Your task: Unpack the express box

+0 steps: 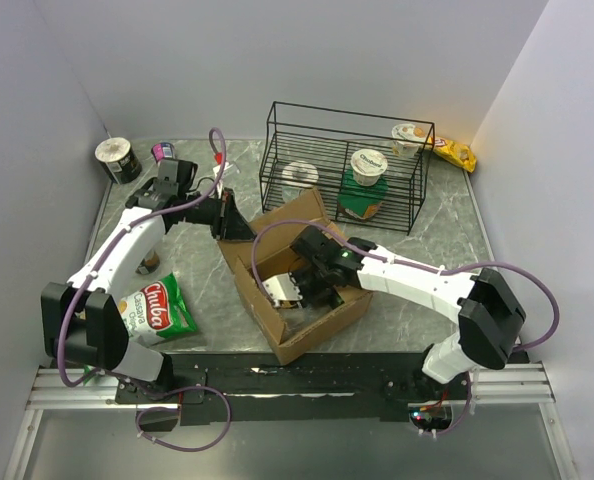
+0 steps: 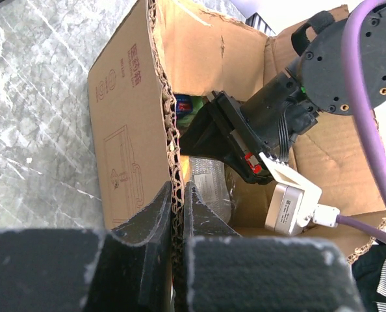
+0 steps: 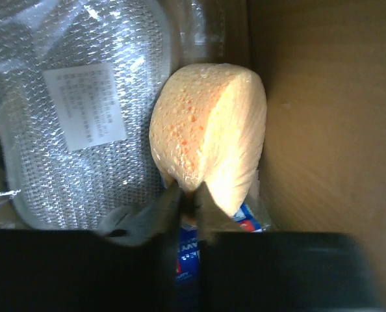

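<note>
The express box [image 1: 312,330] stands open in the middle of the table, its brown inner wall [image 3: 329,130] filling the right of the right wrist view. My left gripper [image 2: 178,195] is shut on the corrugated top edge of the box's left wall [image 2: 125,117], and from above it [image 1: 235,226] sits at the box's far left corner. My right gripper [image 3: 190,198] is down inside the box, its fingers pinched on the near end of a wrapped orange sponge [image 3: 209,143]. A silver bubble-wrap packet [image 3: 69,117] with a white label lies beside the sponge. Blue printed packaging [image 3: 188,257] shows under the fingers.
A black wire basket [image 1: 307,140] behind the box holds yogurt cups and a green-lidded jar. A green Chuba bag [image 1: 162,308] lies front left. A tin [image 1: 117,158] stands at the back left, a yellow snack bag [image 1: 455,152] at the back right.
</note>
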`<state>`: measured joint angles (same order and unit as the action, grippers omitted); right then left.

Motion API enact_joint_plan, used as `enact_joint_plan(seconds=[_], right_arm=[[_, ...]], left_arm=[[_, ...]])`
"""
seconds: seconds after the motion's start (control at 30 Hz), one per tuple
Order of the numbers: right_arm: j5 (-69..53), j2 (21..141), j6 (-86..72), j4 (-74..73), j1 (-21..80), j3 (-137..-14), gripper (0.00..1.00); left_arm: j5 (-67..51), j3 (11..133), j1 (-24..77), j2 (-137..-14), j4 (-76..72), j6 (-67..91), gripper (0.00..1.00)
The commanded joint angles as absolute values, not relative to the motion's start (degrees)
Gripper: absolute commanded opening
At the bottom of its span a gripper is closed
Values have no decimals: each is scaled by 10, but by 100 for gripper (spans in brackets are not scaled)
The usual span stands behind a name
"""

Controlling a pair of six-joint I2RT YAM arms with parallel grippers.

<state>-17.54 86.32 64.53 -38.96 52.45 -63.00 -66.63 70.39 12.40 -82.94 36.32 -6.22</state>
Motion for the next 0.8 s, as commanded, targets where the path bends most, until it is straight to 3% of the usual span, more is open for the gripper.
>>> enact_joint_plan(seconds=[0.0,0.2,0.37,0.5,0.77], right_arm=[[-160,851,610,-357,516,-649,3],[-275,739,517,-424,467,-784,0],[-261,665,423,-502,456,-890,0],[-193,590,390,-514,415,-847,0],[48,412,389,-396,154,-591,0]], left_arm=[[-713,731,127,-830,356,-82,1],[-693,726,127,-816,358,-76,1],[-683,719,125,-809,356,-68,1],[-684,711,109,-800,349,-55,1],[-685,725,105,-795,378,-69,1]])
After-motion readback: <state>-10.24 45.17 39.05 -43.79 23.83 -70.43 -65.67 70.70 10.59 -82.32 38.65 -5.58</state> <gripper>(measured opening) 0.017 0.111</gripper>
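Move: My right hand is inside the box, fingertips at the near end of a small wrapped bun whose middle is only about 3 cm to the left and 1 cm ahead. The silver tray lies some 7 cm back, 3 cm left and 3 cm lower; a blue-green carton sits about 2 cm right, straight beneath the tips. From my left hand, which already grips the cardboard edge, the bun is roughly 12 cm right, 8 cm back and 14 cm down. I finish shutting my right fingers on the end of the bun, then whip it almost straight up by nearly 30 cm, out through the box's open top. From there I swing some 18 cm to the right over the box's right side, sinking a few centimetres as my wrist tilts the fingers up and turns clockwise about 50 degrees. My left hand keeps its pinch on the cardboard, easing about 1 cm left. ##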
